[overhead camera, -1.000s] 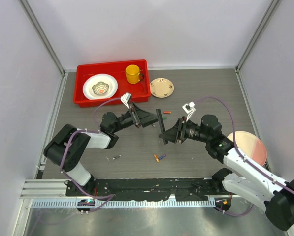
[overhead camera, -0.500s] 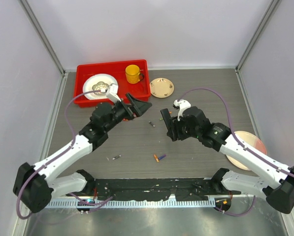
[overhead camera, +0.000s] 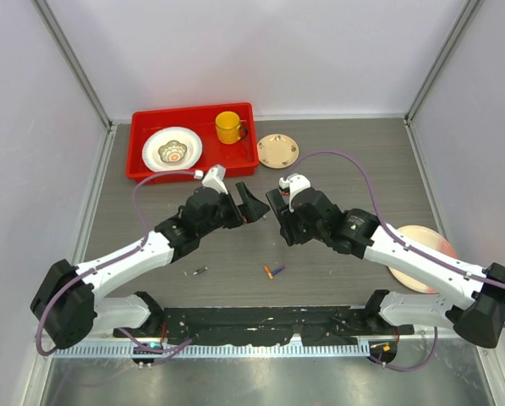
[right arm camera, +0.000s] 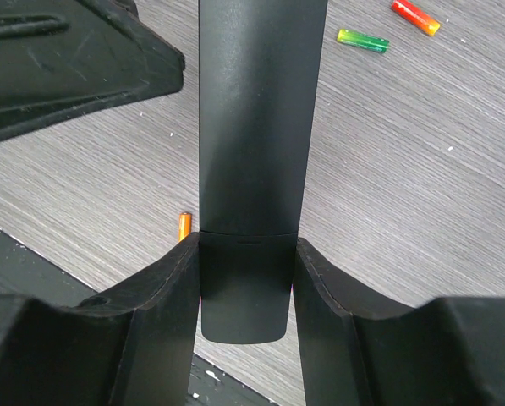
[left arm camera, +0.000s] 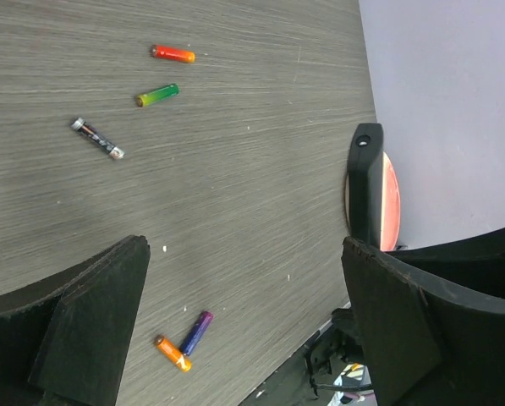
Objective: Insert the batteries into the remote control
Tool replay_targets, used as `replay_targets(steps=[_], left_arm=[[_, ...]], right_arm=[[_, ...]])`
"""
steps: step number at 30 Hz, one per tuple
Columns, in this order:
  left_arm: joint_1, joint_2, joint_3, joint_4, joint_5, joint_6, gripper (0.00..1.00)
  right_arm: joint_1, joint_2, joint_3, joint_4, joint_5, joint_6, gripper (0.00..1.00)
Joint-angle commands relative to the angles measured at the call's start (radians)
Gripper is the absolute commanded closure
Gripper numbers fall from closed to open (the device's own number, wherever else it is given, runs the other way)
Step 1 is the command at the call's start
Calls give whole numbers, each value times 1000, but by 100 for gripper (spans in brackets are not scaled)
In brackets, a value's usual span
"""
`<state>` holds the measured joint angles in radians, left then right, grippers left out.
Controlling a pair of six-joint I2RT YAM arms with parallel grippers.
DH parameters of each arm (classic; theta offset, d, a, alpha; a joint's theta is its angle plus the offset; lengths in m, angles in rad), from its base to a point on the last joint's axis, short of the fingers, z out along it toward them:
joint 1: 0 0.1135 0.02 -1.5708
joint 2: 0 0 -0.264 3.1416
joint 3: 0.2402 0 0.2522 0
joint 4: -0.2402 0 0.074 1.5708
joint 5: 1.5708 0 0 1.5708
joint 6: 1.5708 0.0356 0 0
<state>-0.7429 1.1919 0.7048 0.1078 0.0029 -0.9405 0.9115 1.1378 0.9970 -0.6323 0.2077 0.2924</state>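
My right gripper (right arm camera: 248, 247) is shut on the lower end of the remote control (right arm camera: 260, 110), a slim black bar held above the table. In the top view this gripper (overhead camera: 283, 216) is at the table's middle, facing my left gripper (overhead camera: 244, 205). The left gripper (left arm camera: 244, 254) stands wide open and holds nothing. Batteries lie loose on the table: a red-orange one (left arm camera: 172, 53), a green one (left arm camera: 156, 95), a dark silver-tipped one (left arm camera: 98, 139), and an orange (overhead camera: 269, 271) and purple (overhead camera: 278, 270) pair nearer the front edge.
A red tray (overhead camera: 140, 161) at the back left holds a white plate (overhead camera: 161, 144) and a yellow cup (overhead camera: 228, 127). A small beige plate (overhead camera: 278, 150) lies beside it. A pink plate (overhead camera: 430, 241) sits at the right, and a small dark piece (overhead camera: 200, 271) lies front left.
Both arms have reached further over the table. The left gripper swung toward the tray and came back; the right gripper carried the remote a little right, then partway back. The left gripper opened; the right stayed shut.
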Motion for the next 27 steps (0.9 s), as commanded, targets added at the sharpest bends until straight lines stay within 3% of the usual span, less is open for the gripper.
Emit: replay_targets(steps=[1,7,13,20,27], left_arm=[[-39,37,76,81,-49,-18,0],[-69,77,45,216,-40,-64,1],[-84,130,67,253,-18,-72,6],[-93,182,73,309,-7,-78,26],[-96,218,64,392,20,-104,39]], right_arm=[[13,11,46,17,50,25,99],[21,20,42,36,47,34,99],[27,36,40,49,35,39,99],[36,31,40,52,36,39,99],[40,22,32,59,29,40,99]])
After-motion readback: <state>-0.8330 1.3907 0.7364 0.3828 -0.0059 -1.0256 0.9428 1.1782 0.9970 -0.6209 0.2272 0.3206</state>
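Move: The black remote, gripped near its lower end by the right hand, has its middle about 8 cm to the left hand's right, roughly 1 cm back and about level in height. From the right hand that middle is some 4 cm ahead, 1 cm left and 3 cm up. On the table some 17 cm below the left hand lie the grey battery, about 7 cm ahead and 2 cm right, the green one, 10 cm ahead and 8 cm right, and the orange one, 11 cm back and 4 cm right. The right hand keeps its pinch on the remote's lower end, easing about 1 cm down and 1 cm left, while the open left hand goes about 6 cm right towards the remote, with a small rise and dip on the way, and brings its fingers astride the remote's upper part. Those fingers close by about a third as they get there; a firm hold by them can't be seen yet. ##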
